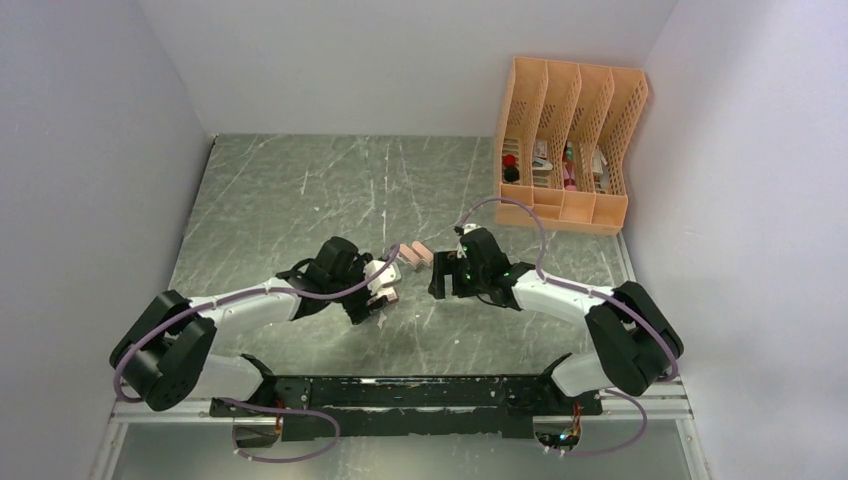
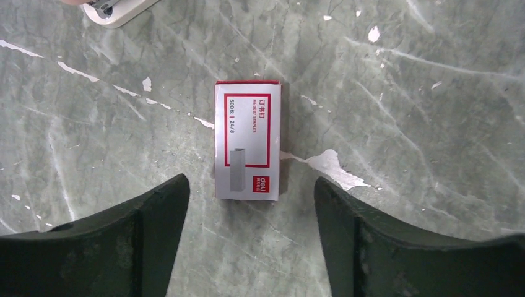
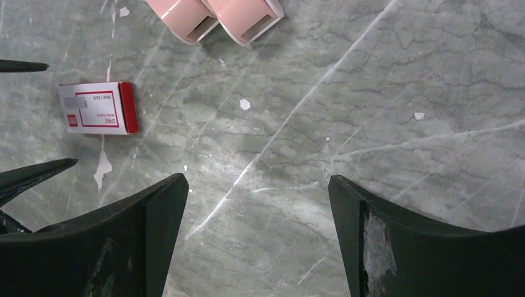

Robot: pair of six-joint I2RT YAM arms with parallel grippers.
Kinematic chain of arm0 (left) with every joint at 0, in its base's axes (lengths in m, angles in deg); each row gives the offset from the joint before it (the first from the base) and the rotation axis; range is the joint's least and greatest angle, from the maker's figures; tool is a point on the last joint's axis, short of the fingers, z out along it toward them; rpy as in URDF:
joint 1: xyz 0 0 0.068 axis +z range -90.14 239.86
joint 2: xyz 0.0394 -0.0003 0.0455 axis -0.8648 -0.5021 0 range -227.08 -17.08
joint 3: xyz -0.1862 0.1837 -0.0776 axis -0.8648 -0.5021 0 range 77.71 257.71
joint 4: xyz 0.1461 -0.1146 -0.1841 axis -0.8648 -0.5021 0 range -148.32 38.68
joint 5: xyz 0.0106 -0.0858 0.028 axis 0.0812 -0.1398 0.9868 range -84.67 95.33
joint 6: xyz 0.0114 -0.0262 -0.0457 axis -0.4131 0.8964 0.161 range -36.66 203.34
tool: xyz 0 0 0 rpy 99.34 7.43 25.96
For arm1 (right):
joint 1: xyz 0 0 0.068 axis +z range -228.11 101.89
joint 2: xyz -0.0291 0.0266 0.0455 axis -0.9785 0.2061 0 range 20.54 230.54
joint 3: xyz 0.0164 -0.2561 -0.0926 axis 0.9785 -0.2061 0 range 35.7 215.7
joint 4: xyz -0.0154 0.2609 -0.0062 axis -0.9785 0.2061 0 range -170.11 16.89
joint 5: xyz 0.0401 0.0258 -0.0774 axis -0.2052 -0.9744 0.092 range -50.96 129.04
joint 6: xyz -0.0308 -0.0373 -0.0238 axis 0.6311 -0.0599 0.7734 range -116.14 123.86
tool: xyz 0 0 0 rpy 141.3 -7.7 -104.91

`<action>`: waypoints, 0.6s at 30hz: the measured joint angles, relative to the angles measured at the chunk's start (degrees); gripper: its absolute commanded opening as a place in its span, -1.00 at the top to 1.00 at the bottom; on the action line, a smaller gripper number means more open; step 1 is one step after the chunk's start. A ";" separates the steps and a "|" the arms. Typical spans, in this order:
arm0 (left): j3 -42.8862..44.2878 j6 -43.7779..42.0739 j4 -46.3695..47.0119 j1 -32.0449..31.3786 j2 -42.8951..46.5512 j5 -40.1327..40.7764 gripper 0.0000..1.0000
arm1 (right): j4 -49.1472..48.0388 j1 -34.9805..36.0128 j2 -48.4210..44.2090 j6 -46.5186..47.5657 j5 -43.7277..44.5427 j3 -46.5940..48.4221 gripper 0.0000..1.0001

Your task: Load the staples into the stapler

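Observation:
The staples' red-and-white box (image 2: 247, 139) lies flat and closed on the marble table. Its near end sits just ahead of my left gripper (image 2: 251, 185), whose fingers (image 2: 155, 216) stand open on either side of it without touching. From above, the left gripper (image 1: 375, 292) hovers over the box (image 1: 392, 297). Two salmon-pink staplers (image 1: 415, 256) lie side by side just beyond it, and also show as staplers (image 3: 213, 18) in the right wrist view. My right gripper (image 3: 257, 185) is open over bare table, to the right of the box (image 3: 99, 108).
An orange file organiser (image 1: 565, 140) holding small items stands at the back right against the wall. White walls close in the table on the left, back and right. A black rail (image 1: 420, 392) carrying the arm bases runs along the near edge.

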 measured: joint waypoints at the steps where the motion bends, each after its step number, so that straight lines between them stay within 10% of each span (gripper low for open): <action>1: 0.00 -0.15 0.00 0.00 -0.24 0.37 -0.46 | -0.02 0.00 -0.13 -0.02 -0.20 0.00 -0.79; 18: 0.31 -1.60 2.19 -0.13 -4.96 0.15 0.02 | 0.44 -0.07 -3.89 -3.32 0.63 -1.42 -0.78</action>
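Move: The staples box lies just ahead of the left hand's open fingers, about 2 cm forward, 3 cm to its right and 3 cm below. From that hand the pink stapler stands some 11 cm forward and 10 cm right, and a white patch on the table lies roughly 2 cm back and 3 cm right. From the right hand the box is about 13 cm left and 1 cm ahead. Downward by about 2 cm, and almost straight, the left hand sinks onto the near end of the staples box with its wrist nearly still. Once down, it holds its height and keeps narrowing its fingers from wide to about half open, bringing one tip against each long side of the box. ##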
